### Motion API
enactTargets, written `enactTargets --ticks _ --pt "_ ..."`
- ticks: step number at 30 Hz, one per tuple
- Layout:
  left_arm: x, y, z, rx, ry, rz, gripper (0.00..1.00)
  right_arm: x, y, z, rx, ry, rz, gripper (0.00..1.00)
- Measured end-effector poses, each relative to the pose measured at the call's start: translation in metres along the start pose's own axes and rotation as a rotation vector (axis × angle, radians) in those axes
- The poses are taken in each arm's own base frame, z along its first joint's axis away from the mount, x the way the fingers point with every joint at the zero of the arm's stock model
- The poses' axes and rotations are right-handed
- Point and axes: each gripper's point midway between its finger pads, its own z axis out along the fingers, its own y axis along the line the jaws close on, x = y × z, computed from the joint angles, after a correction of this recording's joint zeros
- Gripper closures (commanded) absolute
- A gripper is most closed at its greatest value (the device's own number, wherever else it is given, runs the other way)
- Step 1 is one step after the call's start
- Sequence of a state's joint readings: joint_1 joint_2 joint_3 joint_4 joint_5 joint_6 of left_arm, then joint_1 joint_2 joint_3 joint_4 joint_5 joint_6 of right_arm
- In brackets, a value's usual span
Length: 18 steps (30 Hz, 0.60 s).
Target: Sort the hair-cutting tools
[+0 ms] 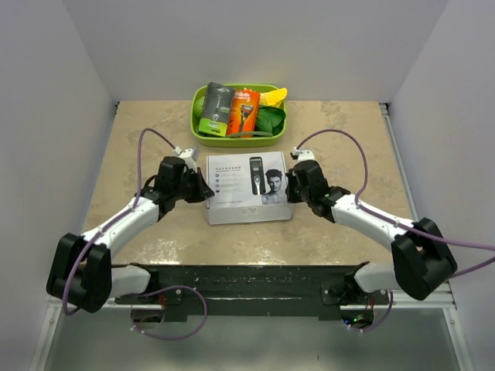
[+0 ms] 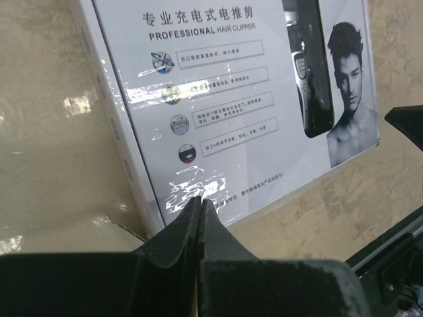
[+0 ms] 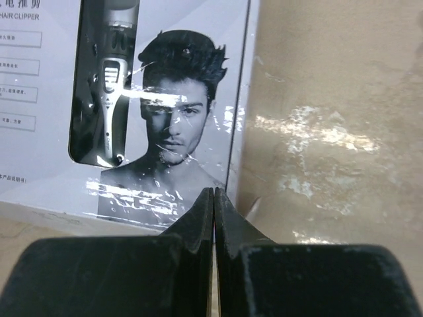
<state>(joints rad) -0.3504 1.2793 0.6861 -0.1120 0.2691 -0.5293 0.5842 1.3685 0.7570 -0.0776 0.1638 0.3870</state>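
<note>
No loose hair-cutting tools are in view. A white hair-clipper box (image 1: 247,188) lies flat mid-table, its lid printed with a black clipper and a man's face (image 3: 175,119). My left gripper (image 1: 207,188) is shut and empty at the box's left side. In the left wrist view its tip (image 2: 200,200) sits over the lid's (image 2: 231,99) near edge. My right gripper (image 1: 290,185) is shut and empty at the box's right side. In the right wrist view its tip (image 3: 213,191) lies over the lid's near right corner.
A green basket (image 1: 232,141) stands behind the box at the back. It holds a grey-and-green razor package (image 1: 215,108), an orange razor package (image 1: 244,112) and yellow and green items (image 1: 272,108). White walls close in the beige tabletop (image 1: 139,154).
</note>
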Motion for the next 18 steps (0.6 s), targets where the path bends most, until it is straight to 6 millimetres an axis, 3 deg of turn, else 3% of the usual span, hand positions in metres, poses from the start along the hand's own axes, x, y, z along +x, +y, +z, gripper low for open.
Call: enactTargets --ticks 4,7,8,11,12,15,18 --pt "-0.019 -0.006 -0.025 -0.021 -0.086 0.015 1.0 -0.014 -0.012 -0.023 0.062 -0.053 0.035 1.0" --pt "-0.024 -0.005 -0.037 -0.05 -0.125 0.012 1.0 -0.014 -0.024 -0.029 0.131 -0.062 0.067 1.0" --pt "-0.024 -0.002 -0.038 -0.061 -0.13 0.009 1.0 -0.011 -0.029 -0.029 0.155 -0.054 0.074 0.88" --pt "-0.014 0.01 -0.037 -0.103 -0.12 -0.003 0.94 0.002 -0.04 -0.027 0.211 -0.03 0.096 0.72" --pt "-0.008 0.015 -0.035 -0.12 -0.109 -0.01 0.91 0.007 -0.043 -0.026 0.227 -0.021 0.1 0.59" --pt "0.01 0.033 -0.031 -0.182 -0.073 -0.034 0.71 0.019 -0.05 -0.024 0.26 0.008 0.109 0.5" --pt "0.024 0.048 -0.028 -0.233 -0.048 -0.049 0.63 0.024 -0.054 -0.021 0.281 0.019 0.109 0.46"
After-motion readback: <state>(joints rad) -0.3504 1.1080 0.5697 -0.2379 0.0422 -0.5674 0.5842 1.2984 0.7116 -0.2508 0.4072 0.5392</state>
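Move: A small tab sticks out at each near side corner of the closed clipper box. The left hand's tab lies about 3 cm to its left, 2 cm back and 5 cm below; the right hand's tab about 2 cm to its right, 1 cm back and 5 cm below. The box's middle is some 6 cm ahead of both hands, 11 cm inward and 6 cm lower. Both hands part from above the lid's near corners, rising a few centimetres with fingers shut while swinging outwards, the left about 5 cm to the left and nearly 3 cm back, the right about 5.5 cm to the right and 2 cm back. Turning outwards as they go (left wrist counter-clockwise, right clockwise, some 10 to 15 degrees), they pass over the box's side edges and sink beside them to a little below their starting height, while the fingers open, the left's about a third and the right's to half, close to the tabs. ##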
